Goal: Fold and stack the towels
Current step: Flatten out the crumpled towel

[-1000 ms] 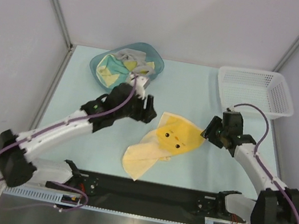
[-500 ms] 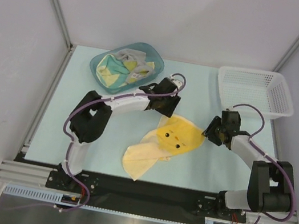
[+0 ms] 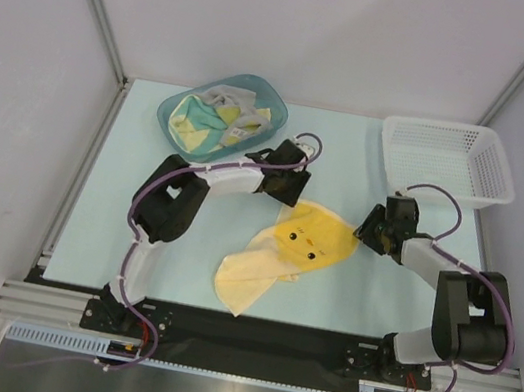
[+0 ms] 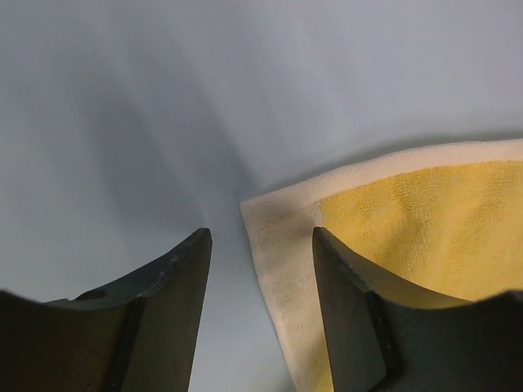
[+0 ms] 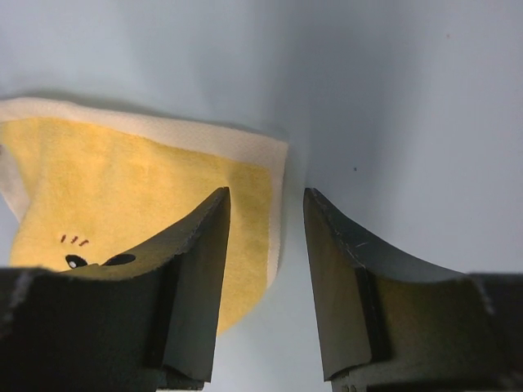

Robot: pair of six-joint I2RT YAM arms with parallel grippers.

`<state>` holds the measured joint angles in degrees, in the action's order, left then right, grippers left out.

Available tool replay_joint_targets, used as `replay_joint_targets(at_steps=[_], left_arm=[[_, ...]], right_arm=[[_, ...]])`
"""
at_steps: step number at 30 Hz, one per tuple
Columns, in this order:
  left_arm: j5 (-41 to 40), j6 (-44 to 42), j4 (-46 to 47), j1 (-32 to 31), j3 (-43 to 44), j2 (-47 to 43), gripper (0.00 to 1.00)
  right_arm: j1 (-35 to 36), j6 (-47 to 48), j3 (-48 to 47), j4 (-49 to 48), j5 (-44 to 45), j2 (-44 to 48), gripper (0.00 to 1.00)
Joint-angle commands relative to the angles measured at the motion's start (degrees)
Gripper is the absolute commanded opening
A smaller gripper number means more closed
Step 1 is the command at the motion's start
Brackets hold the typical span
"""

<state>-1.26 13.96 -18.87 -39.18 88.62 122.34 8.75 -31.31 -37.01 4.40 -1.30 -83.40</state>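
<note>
A bright yellow towel (image 3: pixel 314 236) with a chick face lies crumpled mid-table, its pale lower-left part (image 3: pixel 246 275) folded over. My left gripper (image 3: pixel 287 192) is open at the towel's far left corner; in the left wrist view (image 4: pixel 261 245) the cream-edged corner (image 4: pixel 282 237) lies between the jaws. My right gripper (image 3: pixel 368 229) is open at the towel's right corner; in the right wrist view (image 5: pixel 265 204) its jaws straddle the towel's edge (image 5: pixel 276 196). More towels (image 3: pixel 199 122) lie bunched in the teal tub.
The teal plastic tub (image 3: pixel 262 82) stands at the back left, just behind my left gripper. A white mesh basket (image 3: pixel 496 166) stands at the back right. The table (image 3: pixel 121 191) is pale blue, with walls on three sides.
My left gripper has moved right, from beside the tub to the towel's far left corner. My right gripper has stayed at the towel's right corner. The towel has not moved.
</note>
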Motion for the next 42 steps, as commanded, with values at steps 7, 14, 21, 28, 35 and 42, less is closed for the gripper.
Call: replay_joint_targets(at_steps=[7, 14, 21, 28, 35, 42], left_arm=[[3.1, -0.1, 1.1, 0.5, 0.9, 2.6, 0.52], [7.6, 0.7, 1.5, 0.5, 0.6, 3.0, 0.29], [11.1, 2.6, 0.9, 0.7, 1.4, 1.4, 0.01], [9.5, 2.7, -1.7, 3.1, 1.8, -10.0, 0.00], [3.9, 0.5, -3.2, 6.6, 5.1, -28.0, 0.00], [4.4, 2.0, -2.9, 6.1, 0.7, -48.5, 0.00]], right_arm=[[-0.2, -0.1, 1.2, -3.8, 1.3, -1.1, 0.46], [-0.1, -1.3, 1.4, -7.0, -0.2, -2.6, 0.41], [0.0, -1.0, 1.0, -8.3, -3.4, -1.2, 0.21], [0.7, 3.4, -8.1, -4.8, -5.8, 4.2, 0.00], [4.2, 10.9, -23.7, -1.6, -2.9, 14.3, 0.00], [7.1, 13.7, -37.4, 10.3, -3.4, 21.8, 0.00]])
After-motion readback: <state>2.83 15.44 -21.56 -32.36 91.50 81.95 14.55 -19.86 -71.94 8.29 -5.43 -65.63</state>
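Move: The towel's far left corner lies almost between the left fingertips, about 1 cm ahead and 1 cm below; the crumpled near end is some 24 cm back and 6 cm left. The teal bin's middle is about 18 cm ahead and 20 cm left of that hand. From the right hand, the towel's far right corner lies about 2 cm ahead and 1 cm below, not off to either side; the white basket is roughly 23 cm ahead and 17 cm right. Both grippers shut on the towel's two far corners down at the table, the left sliding a centimetre or two rightward and the right easing a little forward and left as they pinch. Then both sweep steeply up some 36 cm, drifting left, the right also somewhat forward, fingers swinging up towards level by about 40 degrees left and 50 right. ##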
